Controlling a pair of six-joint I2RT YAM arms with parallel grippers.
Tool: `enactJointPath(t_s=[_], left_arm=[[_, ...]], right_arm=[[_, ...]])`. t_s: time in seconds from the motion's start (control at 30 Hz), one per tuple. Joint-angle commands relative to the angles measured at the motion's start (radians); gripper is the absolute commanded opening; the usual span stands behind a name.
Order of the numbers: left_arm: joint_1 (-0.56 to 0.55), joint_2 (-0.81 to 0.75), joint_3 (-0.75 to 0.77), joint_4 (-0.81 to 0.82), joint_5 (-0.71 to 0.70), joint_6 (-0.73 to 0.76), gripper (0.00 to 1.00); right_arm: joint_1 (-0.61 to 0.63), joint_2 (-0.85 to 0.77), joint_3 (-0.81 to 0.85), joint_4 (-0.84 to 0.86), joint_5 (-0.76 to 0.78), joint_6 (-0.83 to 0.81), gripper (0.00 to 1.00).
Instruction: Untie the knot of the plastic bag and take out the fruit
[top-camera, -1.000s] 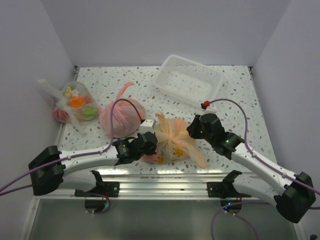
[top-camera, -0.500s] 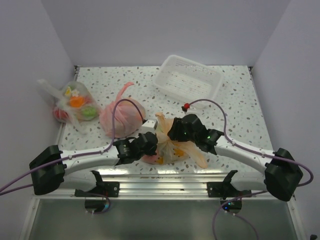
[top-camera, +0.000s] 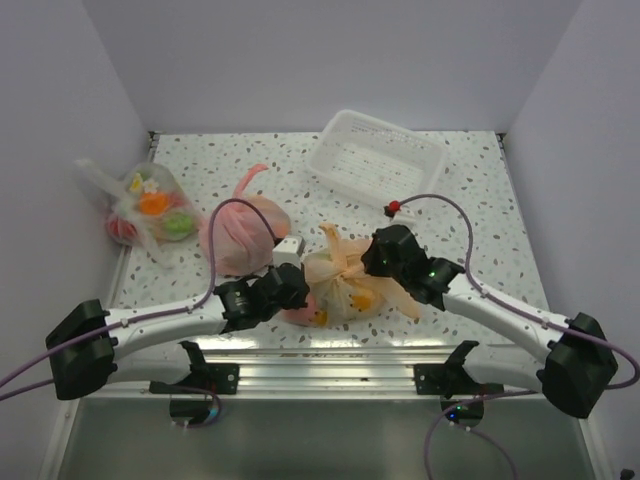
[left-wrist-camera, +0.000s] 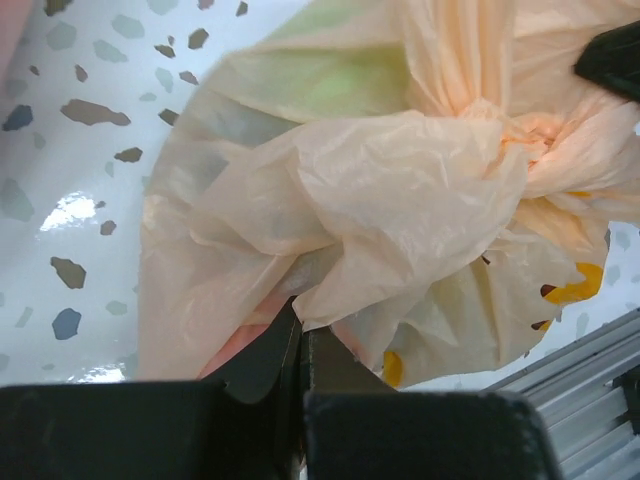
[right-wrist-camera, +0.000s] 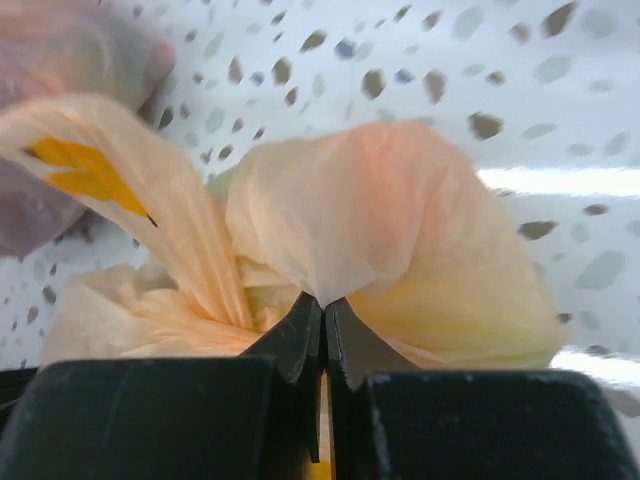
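The pale peach plastic bag (top-camera: 345, 288) with orange motifs lies near the table's front edge, between both arms. Its knot (top-camera: 346, 262) sits on top, with a tail sticking up to the left; the left wrist view shows the knot (left-wrist-camera: 512, 135) at upper right. My left gripper (top-camera: 296, 291) is shut on a fold of film at the bag's left side (left-wrist-camera: 300, 322). My right gripper (top-camera: 373, 259) is shut on a fold of film just right of the knot (right-wrist-camera: 323, 299). The fruit is inside the bag, showing only as a faint green shade (left-wrist-camera: 330, 85) and a pink-red one through the film.
A pink bag (top-camera: 243, 232) lies just behind the left gripper, with a small white block (top-camera: 288, 250) beside it. A clear flower-print bag (top-camera: 150, 212) sits at far left. A white tray (top-camera: 375, 160) stands at the back. A metal rail (top-camera: 330, 350) runs along the near edge.
My right gripper reached in over the bag, opened, then shut on film beside the knot and drew back slightly right. The bag's top is now bunched higher. The left arm shifted slightly left.
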Motion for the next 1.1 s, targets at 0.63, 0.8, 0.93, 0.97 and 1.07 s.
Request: enactJointPath(t_s=[0.63,0.8,0.93,0.97,1.07], left_arm=[[0.34,-0.083,0.165,-0.144,0.074,0.313,0.0],[0.342,-0.103,0.142,-0.121,0.181,0.323,0.0],[0.34,-0.109,0.148,-0.138,0.207,0.327,0.0],[0.34,-0.112,0.15,-0.147,0.209,0.327,0.0],[0.342,-0.112,0.156,-0.167,0.207,0.324,0.0]], right_arm=[[-0.253,-0.172,0.268,-0.388,-0.243,-0.407,0.25],[-0.177,-0.138,0.35,-0.423,-0.328,-0.562,0.64],[-0.022,-0.056,0.423,-0.505,-0.276,-0.717,0.74],[-0.003,-0.033,0.433,-0.516,-0.271,-0.772,0.75],[0.048,0.047,0.473,-0.544,-0.242,-0.841,0.8]])
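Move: The peach bag's knot, with a pinch of its film held in each hand, lies about 9 cm to the right of the left hand, 6 cm ahead and roughly level in height; from the right hand it is some 5 cm to the left, 1 cm back and 3 cm lower. The pink bag stands about 16 cm ahead of the left hand and 13 cm to its left, a bit lower. The white basket is some 33 cm ahead of the right hand and 4 cm to its right, 10 cm lower. The peach bag is pulled from both sides: the left hand keeps its pinch and draws left and forward about 8 cm each way while rising, then eases back a little; the right, still pinching, pulls about 10 cm right and up. The right fingers then open, letting go, and the hand swings back left over the knot, still climbing, turning some 35 degrees counter-clockwise and rolling. ##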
